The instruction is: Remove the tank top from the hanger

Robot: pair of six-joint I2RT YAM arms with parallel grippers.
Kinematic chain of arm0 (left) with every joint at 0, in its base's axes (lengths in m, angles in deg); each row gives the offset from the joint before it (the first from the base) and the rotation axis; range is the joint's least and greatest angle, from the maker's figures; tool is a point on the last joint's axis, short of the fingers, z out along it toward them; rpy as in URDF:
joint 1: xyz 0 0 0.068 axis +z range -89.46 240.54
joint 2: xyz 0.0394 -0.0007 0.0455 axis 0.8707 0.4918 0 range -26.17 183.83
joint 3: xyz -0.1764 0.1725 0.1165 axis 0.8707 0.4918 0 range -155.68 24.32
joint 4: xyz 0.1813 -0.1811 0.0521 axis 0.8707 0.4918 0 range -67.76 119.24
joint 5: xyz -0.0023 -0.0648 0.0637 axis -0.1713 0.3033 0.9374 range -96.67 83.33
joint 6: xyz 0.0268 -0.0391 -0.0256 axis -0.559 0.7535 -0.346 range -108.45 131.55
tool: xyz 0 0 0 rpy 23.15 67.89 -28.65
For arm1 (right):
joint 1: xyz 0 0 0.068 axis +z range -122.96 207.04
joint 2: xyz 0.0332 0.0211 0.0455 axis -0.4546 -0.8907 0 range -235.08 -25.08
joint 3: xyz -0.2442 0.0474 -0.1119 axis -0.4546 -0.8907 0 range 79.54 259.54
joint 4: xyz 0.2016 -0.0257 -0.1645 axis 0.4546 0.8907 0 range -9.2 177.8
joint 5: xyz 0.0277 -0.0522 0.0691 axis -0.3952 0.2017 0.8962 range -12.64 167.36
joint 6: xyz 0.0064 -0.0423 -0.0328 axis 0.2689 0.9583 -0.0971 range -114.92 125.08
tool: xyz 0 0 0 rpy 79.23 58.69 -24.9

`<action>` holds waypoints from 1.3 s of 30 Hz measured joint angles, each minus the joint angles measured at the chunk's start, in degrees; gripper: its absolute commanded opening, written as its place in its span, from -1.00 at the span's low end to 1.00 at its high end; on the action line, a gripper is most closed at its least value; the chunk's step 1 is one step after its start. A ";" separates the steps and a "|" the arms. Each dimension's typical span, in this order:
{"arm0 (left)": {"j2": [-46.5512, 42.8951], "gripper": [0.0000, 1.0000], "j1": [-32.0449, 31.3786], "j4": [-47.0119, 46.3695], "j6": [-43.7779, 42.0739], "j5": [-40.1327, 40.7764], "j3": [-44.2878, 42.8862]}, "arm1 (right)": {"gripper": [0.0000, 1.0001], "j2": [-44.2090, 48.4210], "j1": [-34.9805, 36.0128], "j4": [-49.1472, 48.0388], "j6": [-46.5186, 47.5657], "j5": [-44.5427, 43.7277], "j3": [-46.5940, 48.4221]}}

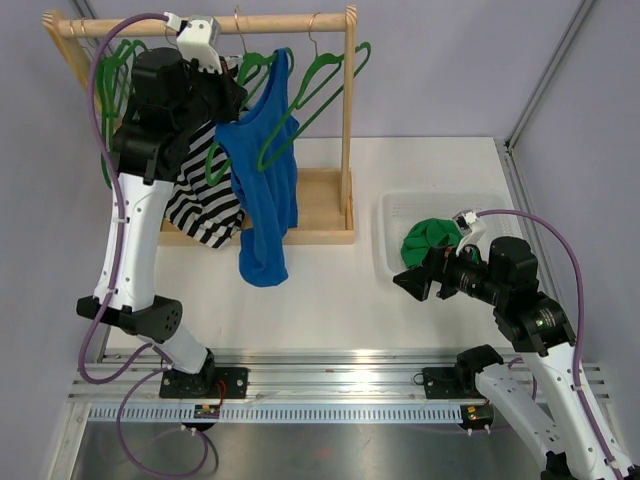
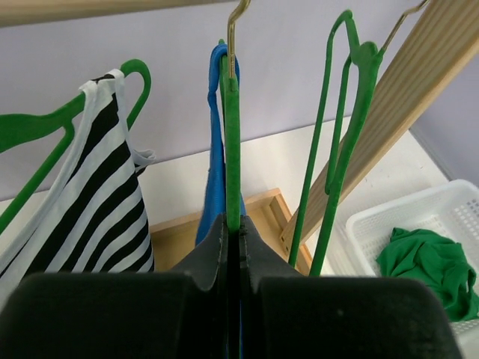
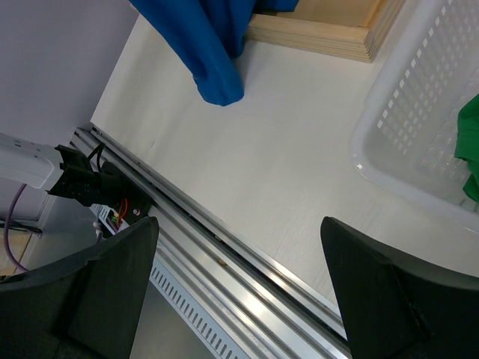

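Observation:
A blue tank top hangs on a green hanger from the wooden rack's rail. My left gripper is up at the rail and is shut on that hanger. In the left wrist view the jaws pinch the hanger's green arm, with the blue strap just behind it. My right gripper is open and empty, well above the table right of the top's hem. The hem shows in the right wrist view, far from the gripper.
A black-and-white striped top hangs left of the blue one, partly behind my left arm. An empty green hanger hangs to the right. The rack's wooden base lies behind. A white basket at the right holds a green garment.

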 measured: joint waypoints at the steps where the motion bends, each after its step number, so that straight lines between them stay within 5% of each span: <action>1: -0.61 -1.00 0.00 0.00 0.55 0.44 0.13 | 0.94 0.00 0.00 0.00 0.00 0.02 -0.02; 17: -23.61 -1.00 -0.11 -4.48 7.87 2.32 23.65 | 0.97 -0.55 0.00 -0.15 -0.02 1.51 0.02; 27: -50.27 -1.00 -0.22 -5.27 15.50 4.76 55.30 | 0.99 -0.59 0.00 -10.23 -5.03 10.43 -2.91; 39: -71.43 -1.00 -0.37 -10.80 28.46 -15.39 88.89 | 0.93 -2.80 2.01 -31.01 -17.44 13.79 -16.96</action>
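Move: My left hand already grips the blue tank top's green hanger; the garment's middle hangs about 18 cm below it, 3 cm ahead and 4 cm right. The rail is some 10 cm above and 4 cm ahead. I'm heading for open space about 25 cm back and 24 cm lower. The striped tank top hangs 8 cm left, 2 cm ahead, and the empty hanger 12 cm right, 5 cm ahead. From my right hand the blue top is roughly 27 cm ahead and 27 cm left. Fingers staying shut on the green hanger, my left hand eases up a touch to free the hook, then draws straight back about 25 cm and, in the second half, sinks some 24 cm towards the front of the table, tipping down and rolling its left side under. Partway through, my open right hand starts 5 cm leftward, towards the blue tank top, touching nothing. ##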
